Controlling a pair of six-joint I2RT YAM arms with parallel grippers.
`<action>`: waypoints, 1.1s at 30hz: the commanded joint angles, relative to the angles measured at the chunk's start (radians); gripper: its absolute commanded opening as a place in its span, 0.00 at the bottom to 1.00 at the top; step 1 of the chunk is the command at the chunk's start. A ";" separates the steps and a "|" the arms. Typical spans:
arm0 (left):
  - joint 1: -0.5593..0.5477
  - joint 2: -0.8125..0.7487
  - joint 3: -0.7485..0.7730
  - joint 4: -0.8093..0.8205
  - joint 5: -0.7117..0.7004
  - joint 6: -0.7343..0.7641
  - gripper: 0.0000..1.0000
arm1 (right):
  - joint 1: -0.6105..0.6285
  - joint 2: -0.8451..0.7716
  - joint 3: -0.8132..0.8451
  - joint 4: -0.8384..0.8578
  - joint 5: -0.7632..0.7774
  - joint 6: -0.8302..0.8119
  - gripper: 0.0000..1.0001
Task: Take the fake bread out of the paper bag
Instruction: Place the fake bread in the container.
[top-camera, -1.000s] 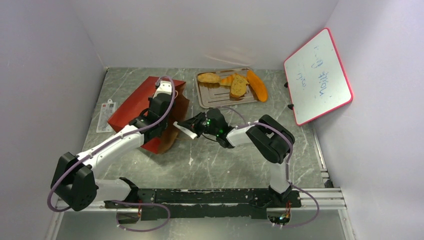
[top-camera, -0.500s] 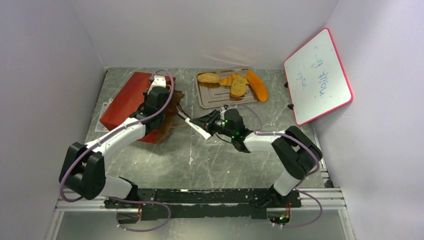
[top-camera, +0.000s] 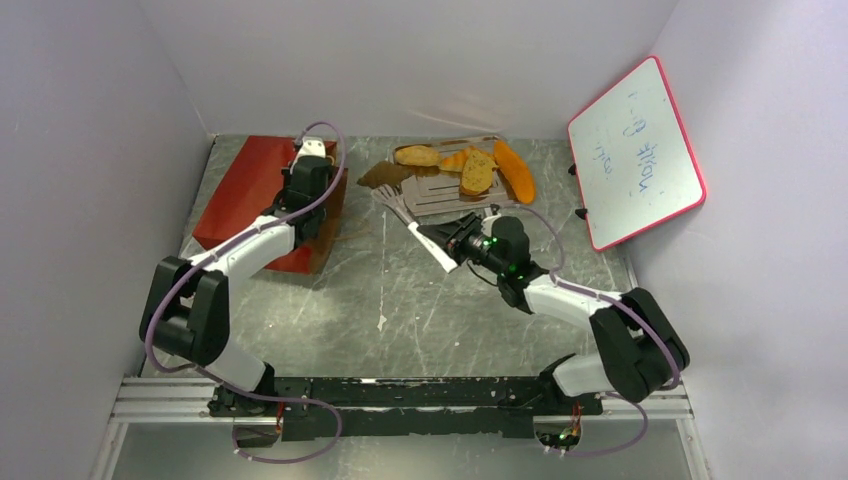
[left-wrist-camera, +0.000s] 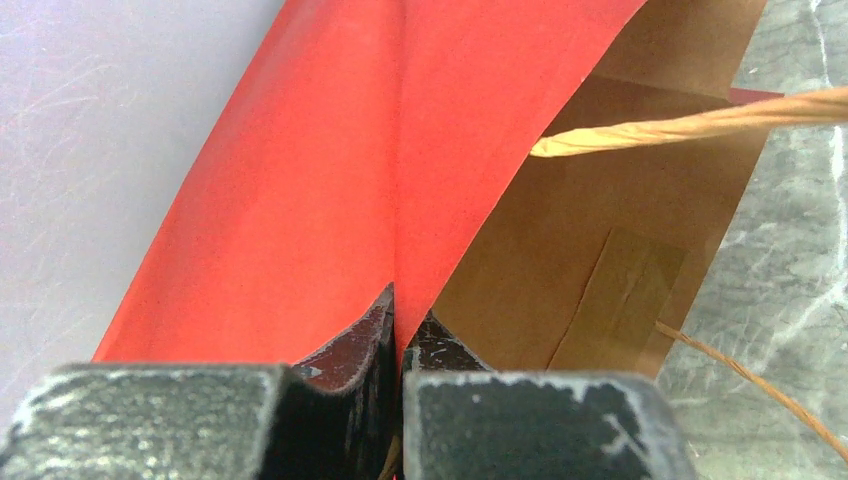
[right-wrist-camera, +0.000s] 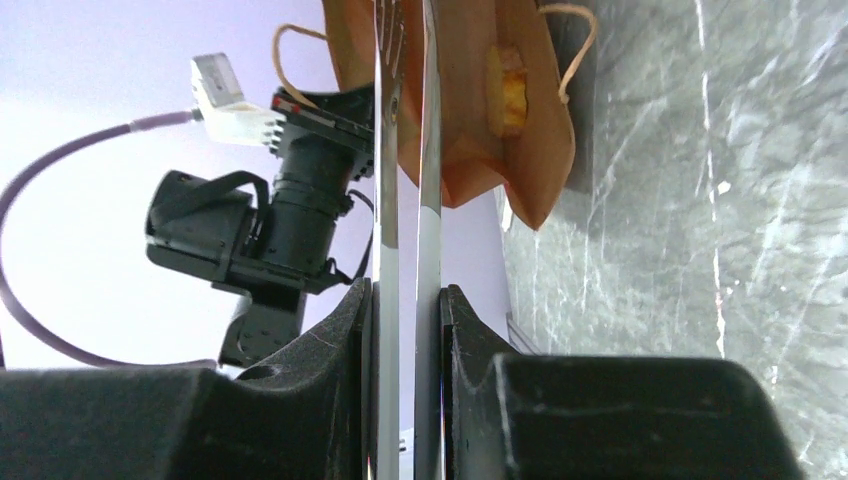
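Note:
The red paper bag (top-camera: 250, 190) lies on its side at the far left, its kraft-lined mouth (left-wrist-camera: 600, 230) facing right. My left gripper (top-camera: 318, 205) (left-wrist-camera: 398, 320) is shut on the bag's rim, with red paper pinched between the jaws. My right gripper (top-camera: 455, 243) (right-wrist-camera: 405, 300) is shut on metal tongs (top-camera: 415, 225) (right-wrist-camera: 402, 150) that point at the bag. A flat brown piece (top-camera: 385, 175) sits at the tongs' tips; whether they clamp it I cannot tell. A small orange bread piece (right-wrist-camera: 505, 85) shows in the bag's mouth. More fake bread lies on the tray: roll (top-camera: 417, 155), toast (top-camera: 477, 172), crescent (top-camera: 515, 172).
The silver tray (top-camera: 440, 195) stands at the far centre, right behind the tongs' head. A pink-framed whiteboard (top-camera: 635, 150) leans on the right wall. The bag's cord handles (left-wrist-camera: 690, 125) trail over the table by its mouth. Grey walls close in the left, the back and the right.
The left gripper has dragged the bag away towards the far left. The right gripper has drawn the tongs out of the bag's mouth towards the tray; a brown piece now shows at their tips.

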 joint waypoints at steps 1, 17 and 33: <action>0.017 0.020 0.036 0.059 0.033 0.028 0.07 | -0.070 -0.056 -0.020 -0.011 -0.016 -0.016 0.00; 0.013 -0.139 -0.022 0.093 0.168 0.030 0.07 | -0.209 0.273 0.036 0.219 -0.047 0.070 0.00; -0.003 -0.219 -0.083 0.095 0.190 0.023 0.07 | -0.256 0.447 0.161 0.260 -0.044 0.081 0.06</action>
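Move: The right hand grips the tongs, their tips holding the brown bread some 12 cm ahead and 11 cm to its left, slightly lower. The container's middle lies about 21 cm ahead, 5 cm to the right and 17 cm below; in it the oval bread is about 28 cm ahead and 3 cm left, the stacked bread 23 cm ahead and 12 cm right. From the left hand the container is roughly 35 cm right, 8 cm ahead. Still gripping the tongs with the bread at their tips, the right hand swings some 6 cm right, then sinks about 8 cm and pushes forward about 11 cm over the container's left part, tipping down and turning clockwise 10 to 15 degrees. The left hand keeps its pinch on the paper bag's rim and lifts it about 5 cm, tilting up slightly. ##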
